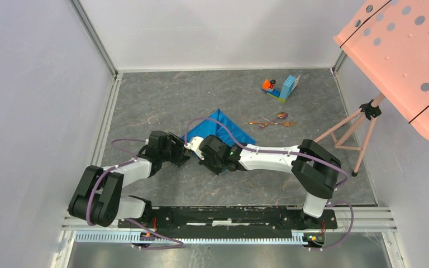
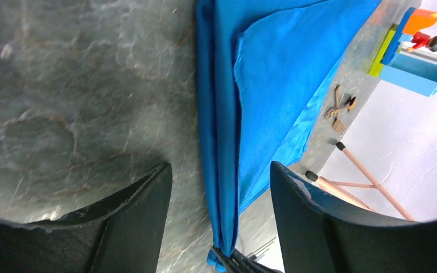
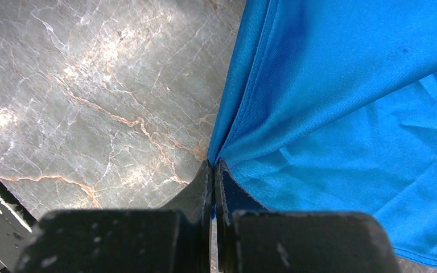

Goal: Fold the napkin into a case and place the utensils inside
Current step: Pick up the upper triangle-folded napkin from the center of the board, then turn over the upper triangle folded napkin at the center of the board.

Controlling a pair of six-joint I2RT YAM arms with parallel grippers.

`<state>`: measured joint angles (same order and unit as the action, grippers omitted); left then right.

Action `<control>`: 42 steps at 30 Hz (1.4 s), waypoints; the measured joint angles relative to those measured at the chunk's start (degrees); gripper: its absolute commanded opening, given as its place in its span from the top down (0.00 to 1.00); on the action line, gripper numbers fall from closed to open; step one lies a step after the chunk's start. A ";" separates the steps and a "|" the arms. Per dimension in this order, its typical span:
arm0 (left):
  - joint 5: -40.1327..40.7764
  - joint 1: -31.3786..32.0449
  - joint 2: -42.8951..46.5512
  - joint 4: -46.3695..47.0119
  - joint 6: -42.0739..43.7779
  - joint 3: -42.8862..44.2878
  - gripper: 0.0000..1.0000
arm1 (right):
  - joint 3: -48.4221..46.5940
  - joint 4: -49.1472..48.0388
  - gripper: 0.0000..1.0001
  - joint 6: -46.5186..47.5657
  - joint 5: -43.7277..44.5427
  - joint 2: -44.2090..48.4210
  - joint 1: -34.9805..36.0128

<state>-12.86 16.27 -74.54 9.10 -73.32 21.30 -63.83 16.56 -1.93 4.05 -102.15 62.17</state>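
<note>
The bright blue napkin (image 1: 219, 129) lies on the grey table as a layered triangle; no case shows. My right gripper (image 3: 213, 166) is shut on the napkin's (image 3: 347, 102) near corner, which bunches into a ridge. My left gripper (image 2: 222, 196) is open and straddles that ridge of the napkin (image 2: 273, 85), its fingers (image 2: 139, 219) standing apart from the cloth on both sides. In the top view the two grippers meet at the cloth's near-left tip, left (image 1: 183, 149) and right (image 1: 200, 146). The copper utensils (image 1: 272, 121) lie in a small pile right of the napkin, also seen from the left wrist (image 2: 339, 107).
A toy block piece in orange, blue and green (image 1: 281, 88) stands at the back right, and shows in the left wrist view (image 2: 404, 51). A pink perforated panel (image 1: 408, 50) on a tripod (image 1: 357, 131) stands at the right edge. White walls enclose the table.
</note>
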 measured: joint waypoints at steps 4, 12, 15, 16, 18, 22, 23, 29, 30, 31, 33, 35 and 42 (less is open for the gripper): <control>0.74 0.00 -3.39 6.03 -0.02 0.04 0.36 | 0.00 -0.24 1.00 -0.17 -0.66 0.74 -0.37; 1.01 0.00 -8.90 13.33 0.04 0.28 0.65 | 0.00 -0.26 1.00 -0.20 -1.62 0.94 -0.57; 1.60 0.00 -9.09 13.31 0.15 0.31 0.83 | 0.00 -0.39 1.00 -0.22 -2.23 0.94 -0.57; 1.79 -0.02 -9.09 13.25 0.31 0.33 0.87 | 0.00 -0.52 1.00 -0.24 -2.51 0.94 -0.59; 1.84 -0.20 -9.03 12.83 0.61 0.46 0.93 | 0.00 -0.70 1.00 -0.35 -2.75 0.94 -0.57; 1.68 -1.40 -4.98 7.30 1.20 0.50 0.98 | 0.00 -1.09 1.00 -1.03 -4.11 0.94 0.02; 1.57 -2.01 -2.36 4.35 1.40 0.52 0.98 | -0.02 -1.44 1.00 -1.29 -4.52 0.94 0.44; 5.66 -5.31 20.26 -31.10 5.57 10.58 0.98 | -2.01 -6.82 1.00 -6.01 -10.75 0.94 4.37; 7.10 -5.77 23.45 -37.42 6.34 13.88 0.98 | -2.64 -9.40 1.00 -7.91 -12.83 0.94 5.03; 8.96 -6.32 26.53 -43.89 6.93 17.49 0.98 | -3.37 -12.48 1.00 -10.14 -15.30 0.94 5.64; 13.55 -7.13 31.23 -55.82 7.30 25.33 0.98 | -3.98 -20.11 1.00 -15.72 -20.74 0.94 6.45; 18.47 -7.43 33.97 -65.31 8.04 33.05 0.98 | -3.74 -28.96 1.00 -22.67 -25.83 0.96 6.84; 29.99 -6.78 28.94 -79.91 13.22 47.98 0.98 | 2.64 -63.80 1.00 -47.69 -37.44 -1.44 4.81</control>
<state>17.12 9.50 -45.60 -70.81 -60.10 69.28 -61.19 -47.24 -49.63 -33.39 -103.59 66.98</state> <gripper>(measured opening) 0.045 0.010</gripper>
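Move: Just ahead of the left hand, some 3 cm forward and 1 cm below, runs the left end of the folded napkin's near edge, between the open fingers. The napkin's middle lies about 12 cm right, 3 cm ahead of that hand; the utensils about 31 cm right, 10 cm ahead. The right hand still pinches the near corner; from it the left end is about 10 cm left and 10 cm forward, the napkin's middle 9 cm ahead and 2 cm right. Easing the left hand some 3 cm forward and slightly down over the napkin's edge, it closes its fingers to pinch the cloth. Then both hands lift together, about 20 cm up, also swinging left and back towards the bases; the right keeps its pinch on the near corner and tilts some 70 degrees, its fingers swinging from downward to pointing left. ##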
